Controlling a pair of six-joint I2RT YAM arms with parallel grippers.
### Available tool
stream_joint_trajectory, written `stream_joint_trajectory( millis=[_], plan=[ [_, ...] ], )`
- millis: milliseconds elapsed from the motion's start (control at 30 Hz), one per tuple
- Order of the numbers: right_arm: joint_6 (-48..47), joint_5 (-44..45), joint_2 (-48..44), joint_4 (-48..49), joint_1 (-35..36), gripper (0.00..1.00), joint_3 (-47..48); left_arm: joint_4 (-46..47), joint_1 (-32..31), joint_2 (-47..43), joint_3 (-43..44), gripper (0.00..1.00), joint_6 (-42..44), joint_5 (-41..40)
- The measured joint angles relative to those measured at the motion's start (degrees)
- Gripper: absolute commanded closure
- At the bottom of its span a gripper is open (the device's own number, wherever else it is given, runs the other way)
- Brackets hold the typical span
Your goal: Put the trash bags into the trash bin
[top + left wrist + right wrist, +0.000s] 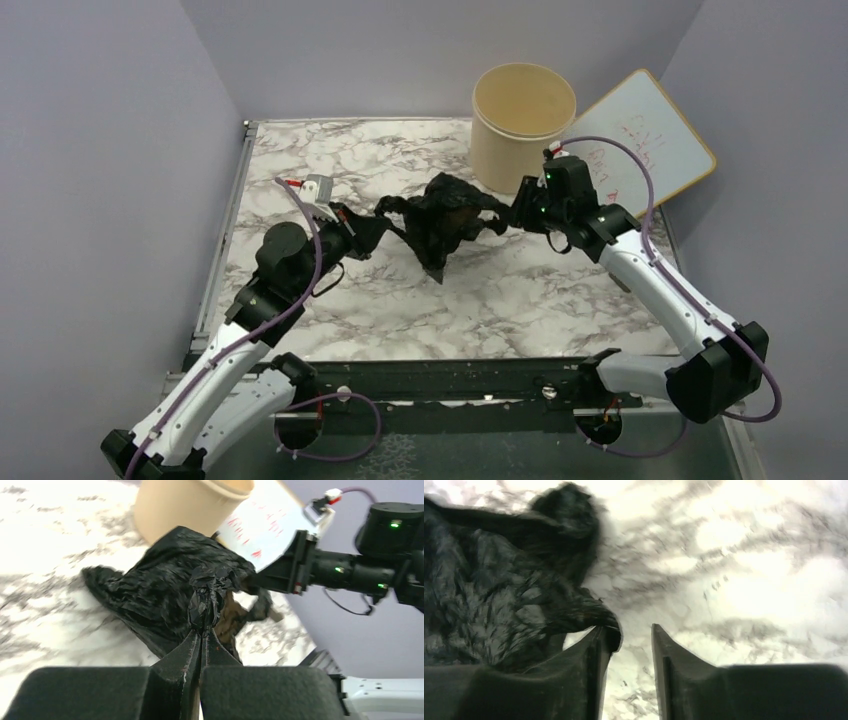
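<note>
The black crinkly trash bag (pixel 445 215) hangs bunched just above the marble table, stretched between my two grippers. My left gripper (pixel 352 225) is shut on a twisted strand of the trash bag (pixel 165 590), which is pinched at the tips of the left gripper (pixel 202 630). My right gripper (pixel 515 212) is at the bag's right end, close in front of the beige trash bin (pixel 523 125). The right gripper (pixel 629 630) stands open; a fold of the trash bag (pixel 489 595) lies over its left fingertip (pixel 599 640), with bare table showing between the fingers. The trash bin (pixel 190 505) stands upright behind the bag.
A whiteboard with a yellow frame (pixel 650 140) leans against the right wall beside the bin. Purple walls close in the table (pixel 400 300) on the left, back and right. A metal rail runs along the near edge by the arm bases.
</note>
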Motion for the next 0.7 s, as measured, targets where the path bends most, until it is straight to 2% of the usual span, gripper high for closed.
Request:
stream_joint_trajectory(
  millis=[100,267,433,567,600,667,700],
  plan=[
    [-1.2,3.6,-2.3,-3.3,-0.1,0.33,-4.7,-8.7,0.0,1.7,4.2,1.00,2.6,-1.8],
    [1.3,4.6,-7.7,-7.2,-0.7,0.25,-11.1,-16.9,0.0,3.9,7.2,1.00,5.4,-0.4],
    [8.6,0.5,-15.3,-6.4,-0.9,0.21,-14.7,-17.4,-1.1,9.5,8.8,1.00,5.2,3.4],
    [16.6,-3.2,-25.5,-3.0,-1.0,0.19,-21.2,-16.1,-4.6,12.0,8.1,1.00,3.8,5.2],
    [19.5,-4.3,-29.0,-0.7,-1.0,0.17,-24.5,-15.2,-6.1,12.6,8.1,1.00,3.8,5.8],
    [25.0,-6.8,-35.7,3.7,-1.0,0.05,-32.9,-13.4,-9.0,14.2,8.1,1.00,3.8,6.3],
    [27.9,-8.3,-39.2,6.2,-1.1,0.03,-37.7,-12.5,-10.6,15.4,8.1,1.00,3.7,6.3]
  ],
)
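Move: The left hand already pinches one edge of the black trash bag, whose middle lies about 11 cm ahead, 12 cm right and 13 cm below it. From the right hand that bag's middle is some 15 cm left, 3 cm ahead and 5 cm lower. The trash bin stands roughly 33 cm straight ahead of the right hand and 9 cm lower; the whiteboard, about 28 cm ahead, 28 cm right and 8 cm lower. Opening wide, the right hand draws back about 12 cm, sinking; the left lowers its pinched bag edge rightward. ##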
